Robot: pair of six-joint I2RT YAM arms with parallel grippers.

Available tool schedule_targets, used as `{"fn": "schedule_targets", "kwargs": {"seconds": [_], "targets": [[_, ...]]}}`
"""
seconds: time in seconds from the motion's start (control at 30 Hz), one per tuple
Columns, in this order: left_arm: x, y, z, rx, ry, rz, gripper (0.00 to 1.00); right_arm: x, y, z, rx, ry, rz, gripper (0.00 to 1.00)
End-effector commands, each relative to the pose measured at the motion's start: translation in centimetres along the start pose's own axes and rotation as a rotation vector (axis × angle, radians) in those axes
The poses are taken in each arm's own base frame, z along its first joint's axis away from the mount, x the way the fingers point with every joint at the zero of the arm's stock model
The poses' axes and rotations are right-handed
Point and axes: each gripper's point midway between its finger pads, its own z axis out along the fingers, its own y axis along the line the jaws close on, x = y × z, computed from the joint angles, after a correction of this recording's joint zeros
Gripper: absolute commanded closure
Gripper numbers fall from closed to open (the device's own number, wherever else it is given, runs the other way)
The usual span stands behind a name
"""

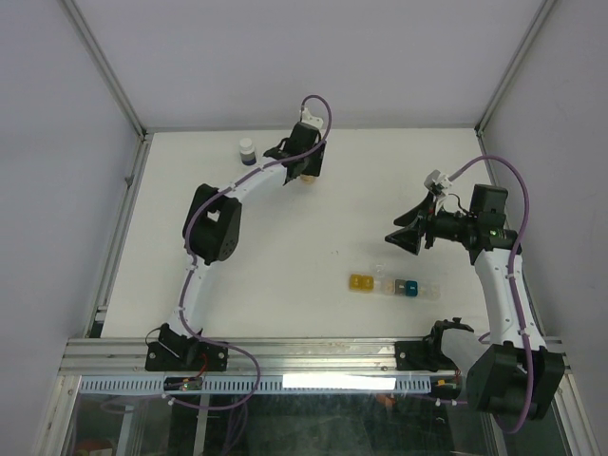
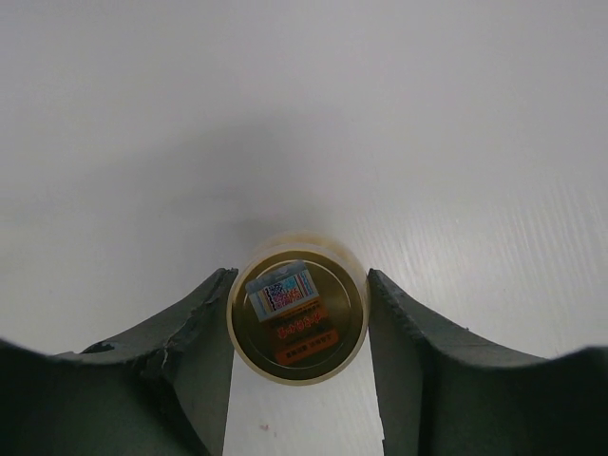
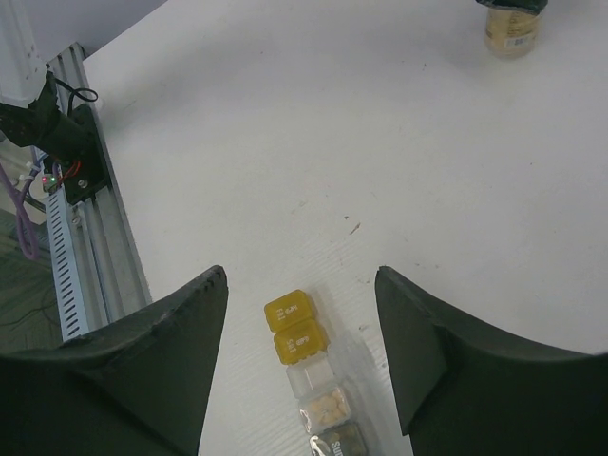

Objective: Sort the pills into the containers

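The containers [image 1: 394, 285] are a short strip of yellow, clear and teal compartments lying on the white table at the near right. In the right wrist view the strip [image 3: 296, 328] lies below and between my fingers, and tiny tan pills [image 3: 326, 407] fill one clear compartment. My right gripper [image 1: 401, 237] is open and empty, hovering above and just beyond the strip; it also shows in its own view [image 3: 299, 275]. My left gripper [image 1: 306, 173] is at the far middle, shut on the small orange-tinted vial [image 2: 297, 309], with both fingers touching its sides [image 2: 301, 285]. The vial also shows far off in the right wrist view [image 3: 511, 28].
A white-capped dark blue bottle [image 1: 247, 150] stands at the far edge, left of the left gripper. An aluminium rail [image 1: 313, 353] runs along the near edge and shows in the right wrist view [image 3: 81, 237]. Frame posts and walls bound the table.
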Motion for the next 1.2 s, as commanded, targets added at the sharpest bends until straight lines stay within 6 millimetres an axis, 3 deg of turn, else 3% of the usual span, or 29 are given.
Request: {"fn": "schedule_targets", "kwargs": {"seconds": [0.0,0.23,0.43,0.73,0.87,1.0,1.17], "targets": [[-8.2,-2.5,-9.8,0.127,-0.187,-0.053,1.0,-1.1,0.5,-0.1,-0.017,-0.033,-0.054,0.33],[-6.0,-5.0,-18.9,0.306,-0.204,-0.131,1.0,-1.7,1.9,-0.2,-0.085,-0.069,-0.078,0.33],[-2.4,-7.5,-26.3,0.494,-0.188,-0.22,1.0,-2.1,4.1,-0.4,-0.177,-0.115,-0.164,0.33],[2.8,-12.1,-36.6,0.833,-0.23,-0.375,1.0,-2.0,7.7,0.5,-0.327,-0.13,-0.446,0.06],[3.3,-12.9,-38.2,0.874,-0.258,-0.461,1.0,-1.5,7.8,1.9,-0.325,-0.039,-0.523,0.05],[3.2,-13.5,-37.9,0.819,-0.284,-0.578,1.0,-2.1,7.3,2.9,-0.28,-0.016,-0.524,0.05],[2.2,-15.3,-37.1,0.739,-0.304,-0.665,1.0,-3.0,8.7,3.7,-0.324,-0.031,-0.488,0.06]]}}
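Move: The amber pill bottle is already in the left fingers, gripped near its cap. The right gripper, where it is being taken, lies some 31 cm back, 27 cm right and 14 cm above the left hand. From the right hand the bottle is about 31 cm ahead, 27 cm left and 17 cm lower. The row of containers lies 8 cm back of the right hand, 1 cm left and 20 cm below; the white bottle stands 7 cm ahead and 17 cm left of the left hand. The amber bottle, still pinched near its cap, is swept back about 35 cm by the left hand, rising some 15 cm early on and drifting right late, while the wrist rolls about 50 degrees to aim the bottle's base at the right gripper. The right hand comes left and back to meet it, turning counter-clockwise about 25 degrees and opening wide. ##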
